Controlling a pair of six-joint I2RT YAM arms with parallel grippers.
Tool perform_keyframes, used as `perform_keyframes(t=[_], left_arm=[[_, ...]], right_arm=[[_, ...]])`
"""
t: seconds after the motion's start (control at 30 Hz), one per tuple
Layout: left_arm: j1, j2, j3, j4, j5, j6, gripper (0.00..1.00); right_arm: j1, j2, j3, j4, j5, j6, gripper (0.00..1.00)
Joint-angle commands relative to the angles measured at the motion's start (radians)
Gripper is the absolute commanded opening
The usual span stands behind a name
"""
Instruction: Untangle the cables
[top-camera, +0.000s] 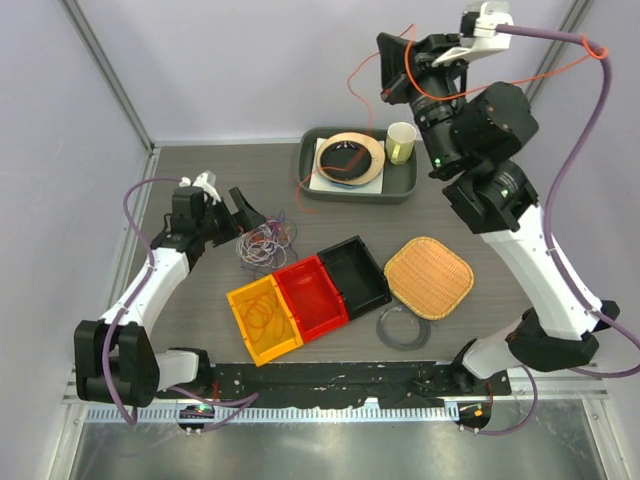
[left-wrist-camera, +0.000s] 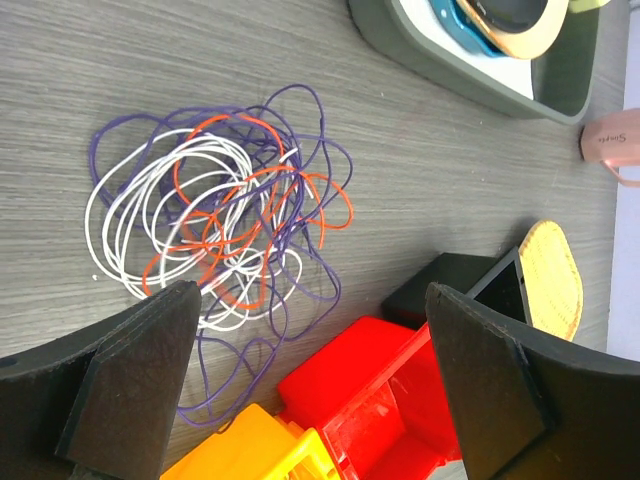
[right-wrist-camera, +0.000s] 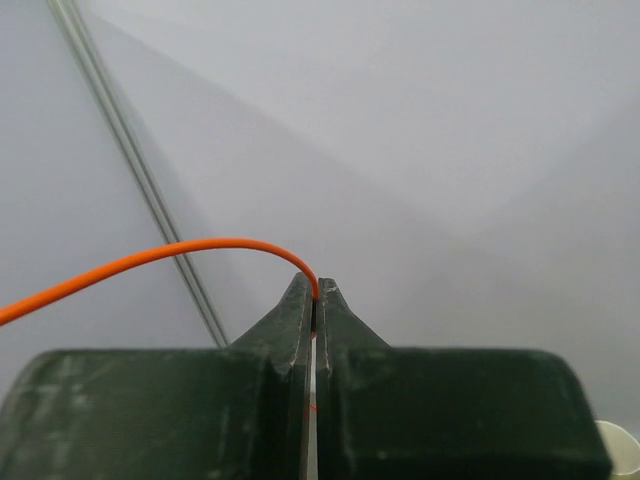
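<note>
A tangle of thin cables (top-camera: 265, 240), purple, white and orange-red, lies on the table behind the yellow and red bins. In the left wrist view the same cables (left-wrist-camera: 220, 230) spread just beyond my open left gripper (left-wrist-camera: 310, 300), whose fingers touch none of them. From above, the left gripper (top-camera: 235, 215) sits at the tangle's left edge. My right gripper (top-camera: 385, 65) is raised high at the back, shut on a single orange cable (right-wrist-camera: 150, 258) pinched at its tips (right-wrist-camera: 315, 290). That orange cable (top-camera: 352, 75) arcs away to the left and hangs down toward the tray.
A yellow bin (top-camera: 240, 300) holding an orange coil, a red bin (top-camera: 312, 295) and a black bin (top-camera: 355, 272) stand in a row mid-table. A woven mat (top-camera: 428, 276) and a ring (top-camera: 403, 328) lie to the right. A green tray (top-camera: 405, 185) with plate and cup (top-camera: 401, 142) stands behind.
</note>
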Motion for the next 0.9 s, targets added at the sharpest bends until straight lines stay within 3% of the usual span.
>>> perform_keyframes(t=[0.0,0.2,0.43,0.6,0.87], left_arm=[[0.002,-0.031,0.046,-0.035,-0.044,-0.012,1.0],[0.002,-0.003,0.049,-0.024,-0.05,-0.021,1.0],[0.002,-0.015,0.055,-0.047,-0.085,-0.072,1.0],[0.002,-0.041,0.069,-0.182,-0.191,-0.125,1.0],[0.002,-0.17,0.003,-0.265,-0.295,-0.235,1.0]], right_arm=[[0.002,-0.092,0.047,0.047,-0.015,-0.013,0.01],[0.002,-0.189,0.013,0.047,-0.067,0.01,0.01],[0.002,-0.181,-0.024,-0.056,-0.223,0.096,0.01],[0.002,-0.195,-0.164,-0.024,-0.315,0.13,0.01],[0.02,-0.256,-0.453,0.119,-0.554,0.24,0.01]])
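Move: The orange cable is already pinched in the shut right fingers, high over the table. The yellow box, its likely goal, lies about 19 cm back, 24 cm left and 61 cm below that hand; the red box is 14 back and 13 left, the black box 8 back and 2 left, and the cable pile 2 ahead and 24 left, all similarly far down. From the left hand, the yellow box is some 21 cm back, 3 right and 13 below. Keeping the orange cable pinched, with one length draped over its wrist and hose, the right hand first draws back, up and right, about 13 cm in all. It then reverses, swinging left and down with a little forward, towards the boxes, and turns some 25 degrees counter-clockwise. The open, empty left hand eases 3-4 cm left and back from the pile, turning counter-clockwise too. ##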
